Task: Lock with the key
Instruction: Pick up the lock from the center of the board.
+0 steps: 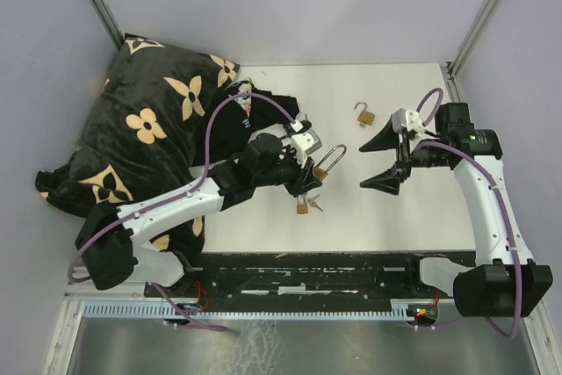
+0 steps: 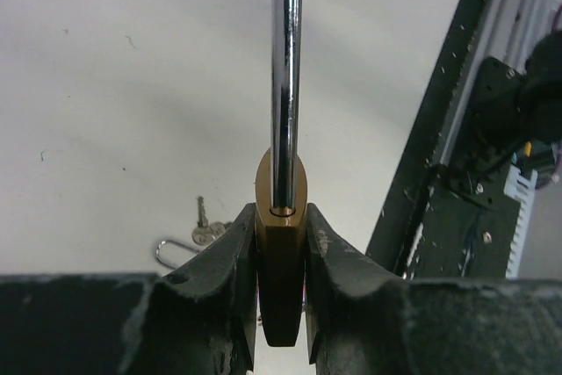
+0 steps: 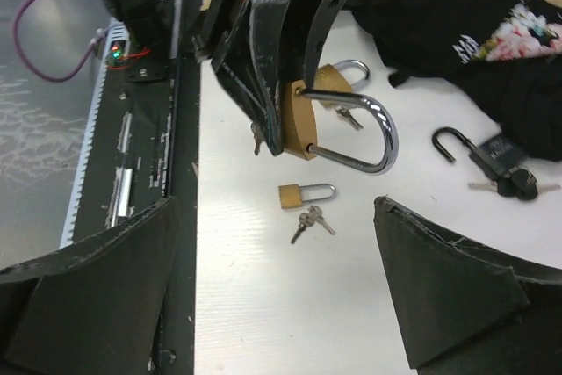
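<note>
My left gripper is shut on the body of a large brass padlock. Its chrome shackle points away from the fingers. From the right wrist the same padlock hangs above the table, its shackle looping right. A small key-like piece sticks out under its body, partly hidden by the left fingers. My right gripper stands wide open to the right of that padlock, apart from it, with nothing between its fingers.
A small brass padlock and a bunch of keys lie on the white table below the held lock. A black padlock with keys lies behind my left gripper. Another brass padlock lies further back. A black flowered cushion fills the back left.
</note>
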### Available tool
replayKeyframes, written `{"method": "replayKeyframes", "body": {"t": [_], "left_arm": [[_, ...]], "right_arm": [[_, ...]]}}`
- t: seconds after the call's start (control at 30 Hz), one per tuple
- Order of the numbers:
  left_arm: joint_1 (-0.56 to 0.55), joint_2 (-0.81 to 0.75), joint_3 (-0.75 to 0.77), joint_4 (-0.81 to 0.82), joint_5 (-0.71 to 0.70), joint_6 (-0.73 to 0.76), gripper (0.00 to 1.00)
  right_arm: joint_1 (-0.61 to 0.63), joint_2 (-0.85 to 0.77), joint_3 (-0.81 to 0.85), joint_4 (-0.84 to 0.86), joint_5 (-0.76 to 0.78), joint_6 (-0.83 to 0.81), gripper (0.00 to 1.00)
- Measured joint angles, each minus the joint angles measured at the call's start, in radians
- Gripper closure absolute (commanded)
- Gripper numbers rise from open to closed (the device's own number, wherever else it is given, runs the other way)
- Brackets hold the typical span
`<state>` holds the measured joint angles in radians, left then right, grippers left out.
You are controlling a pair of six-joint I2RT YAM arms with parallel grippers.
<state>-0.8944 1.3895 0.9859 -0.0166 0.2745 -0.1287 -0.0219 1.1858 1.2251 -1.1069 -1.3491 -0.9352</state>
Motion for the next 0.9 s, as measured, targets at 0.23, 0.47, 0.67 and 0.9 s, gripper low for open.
{"method": "replayKeyframes", "body": {"t": [0.23, 0.47, 0.67, 0.9], "left_arm": [[-0.039, -0.254, -0.172, -0.078, 0.069, 0.169, 0.97], [-0.089, -0.368, -0.253, -0.091, 0.103, 0.301, 0.97], [-0.135, -0.368, -0.253, -0.087, 0.102, 0.351, 0.97], [-0.155, -0.338, -0.253, -0.087, 0.101, 0.359, 0.97]], "right_arm": [[0.023, -0.004, -0.011, -0.337, -0.064, -0.406, 0.04], [0.19, 0.072, -0.01, -0.485, -0.056, -0.632, 0.2], [0.283, 0.14, -0.003, -0.496, -0.041, -0.704, 0.28], [0.31, 0.16, 0.062, -0.496, -0.005, -0.67, 0.27]]}}
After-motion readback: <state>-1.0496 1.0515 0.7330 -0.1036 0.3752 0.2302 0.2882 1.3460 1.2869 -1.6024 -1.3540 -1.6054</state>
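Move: The lock with the long shackle is already in the left gripper. Its middle lies about 9 cm to the left of the wide-open right gripper, level in reach and some 5 cm lower. From the left hand, the right gripper is roughly 12 cm right, 2 cm ahead and 6 cm up; on the board below, the small padlock sits 6 cm back and 3 cm left, and the black padlock 13 cm ahead and 6 cm left. Keep the left gripper shut on the lock's body and draw it back about 10 cm and a little left, turning it some 20 degrees clockwise so the shackle swings round to point at the right gripper. Bring the right gripper back about 7 cm, left 5 cm and slightly down, turned 25 degrees counter-clockwise and narrowed to three-quarters open, towards the shackle's end without gripping it. ##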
